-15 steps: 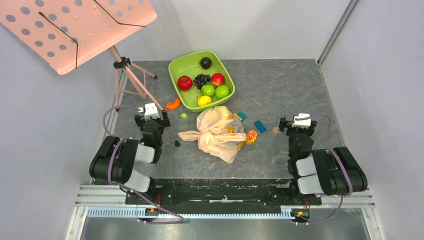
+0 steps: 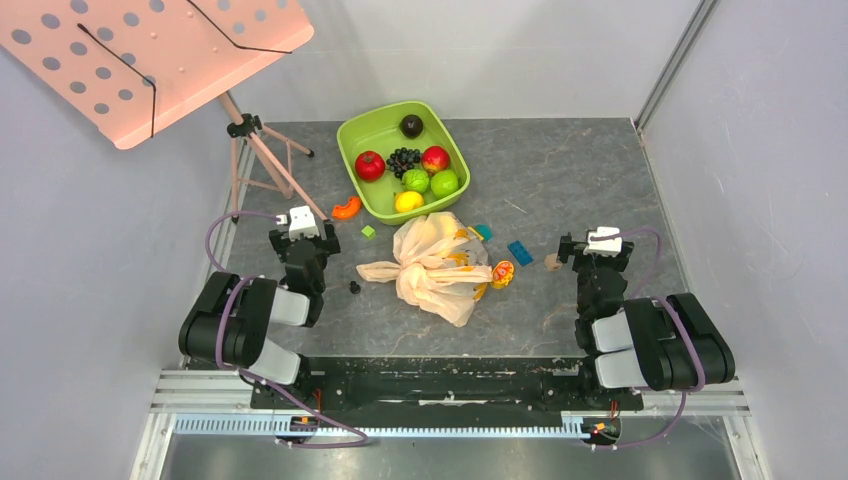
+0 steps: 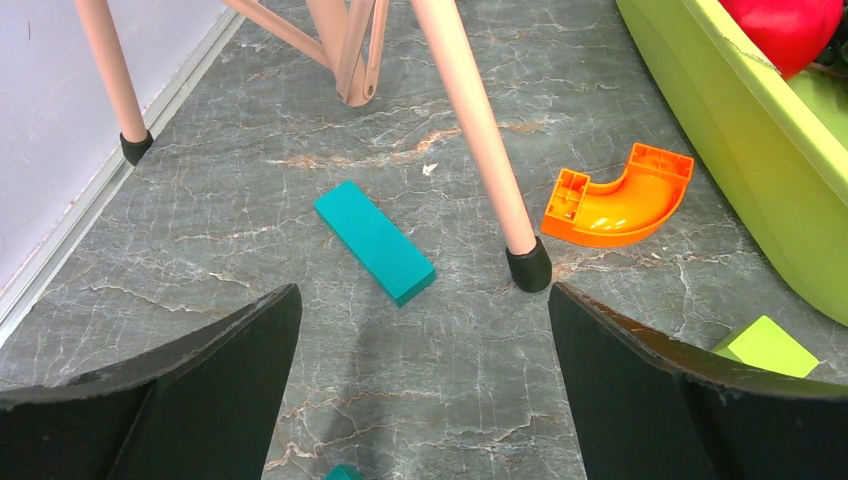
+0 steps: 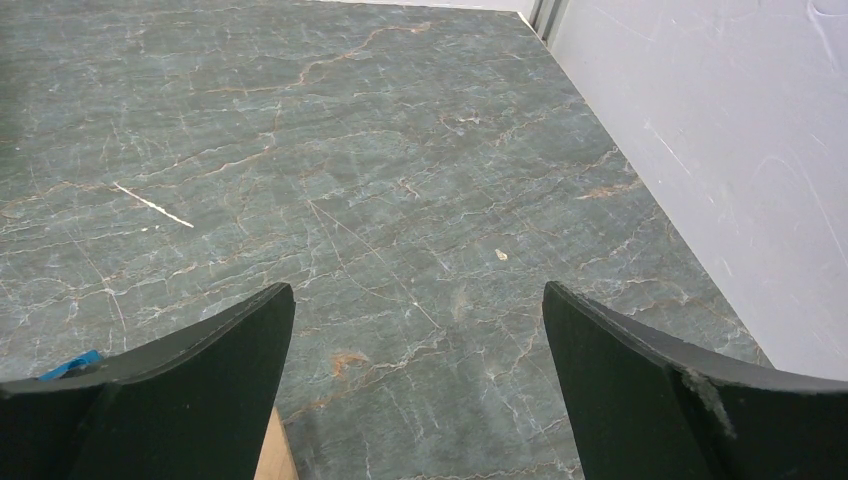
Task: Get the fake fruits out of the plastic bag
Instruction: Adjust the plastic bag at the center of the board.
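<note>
The peach plastic bag (image 2: 432,265) lies crumpled and knotted in the middle of the table, between the two arms. The fake fruits inside it are hidden; only yellow patches show through its right side. My left gripper (image 2: 304,232) rests to the left of the bag, open and holding nothing. In the left wrist view, the left gripper (image 3: 422,292) has bare table between its fingers. My right gripper (image 2: 603,243) sits to the right of the bag, also open. The right gripper (image 4: 417,290) frames mostly bare table in its wrist view.
A green tub (image 2: 403,158) of fruits stands behind the bag. A stand foot (image 3: 528,268), teal block (image 3: 375,242), orange curved piece (image 3: 618,195) and light green block (image 3: 766,345) lie ahead of the left gripper. A blue block (image 2: 519,252) and a small orange-yellow object (image 2: 502,273) lie right of the bag.
</note>
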Controlling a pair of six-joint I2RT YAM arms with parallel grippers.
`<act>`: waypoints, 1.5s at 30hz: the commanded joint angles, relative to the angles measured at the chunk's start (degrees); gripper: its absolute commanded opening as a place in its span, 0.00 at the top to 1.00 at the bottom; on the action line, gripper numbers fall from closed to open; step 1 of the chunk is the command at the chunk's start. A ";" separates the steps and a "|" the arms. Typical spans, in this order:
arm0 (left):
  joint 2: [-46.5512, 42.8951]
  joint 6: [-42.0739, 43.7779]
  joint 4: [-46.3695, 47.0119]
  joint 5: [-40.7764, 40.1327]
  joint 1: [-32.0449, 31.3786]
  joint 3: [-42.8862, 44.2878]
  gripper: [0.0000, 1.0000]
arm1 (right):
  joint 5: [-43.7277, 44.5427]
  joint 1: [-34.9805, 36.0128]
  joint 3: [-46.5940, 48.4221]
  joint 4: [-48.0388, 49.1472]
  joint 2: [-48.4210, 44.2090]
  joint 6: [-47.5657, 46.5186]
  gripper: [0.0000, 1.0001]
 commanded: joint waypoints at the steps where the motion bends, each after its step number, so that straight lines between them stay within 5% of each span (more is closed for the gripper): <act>1: -0.70 0.43 1.86 -0.45 0.16 1.03 0.00 | -0.27 -0.18 -6.01 2.31 -0.49 0.09 0.02; 18: -5.48 1.06 4.35 -4.50 -1.55 -1.98 0.00 | -0.79 -0.14 -6.39 -0.07 -4.27 -0.06 0.02; 22: -15.45 -1.56 -16.96 -10.41 -3.35 4.03 0.00 | 1.76 -0.14 0.70 -20.53 -13.34 2.65 0.02; 24: -19.24 -9.89 -31.45 -13.70 -3.50 8.68 0.00 | 4.08 -0.18 4.34 -29.46 -16.67 6.05 0.02; 31: -27.92 -24.28 -55.86 -13.96 -6.67 17.32 0.00 | 5.30 -0.14 15.78 -51.68 -22.84 15.72 0.02; 34: -29.34 -31.46 -66.76 -7.79 -7.56 22.36 0.00 | 3.48 -0.19 20.72 -60.38 -23.51 18.79 0.02; 39: -31.67 -34.52 -76.05 6.53 -8.81 27.36 0.00 | -8.13 -0.14 30.99 -75.11 -18.21 17.17 0.02; 45: -39.49 -37.28 -80.68 6.80 -20.48 25.38 0.00 | -18.70 5.69 40.18 -83.82 -12.45 17.26 0.01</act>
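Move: The plastic bag lies some 26 cm right of the left hand, 7 cm back and 5 cm lower; the green cube is about 11 cm right of that hand and level with it, the green bin 19 cm right and 16 cm ahead. From the right hand the bag is about 32 cm left, 5 cm back and 7 cm lower, with the blue block 14 cm left and 2 cm back, and the wooden block 6 cm left and 4 cm back. Both hands rise, nearing the bag: the left about 10 cm rightward, the right forward then leftward, tipping down. ##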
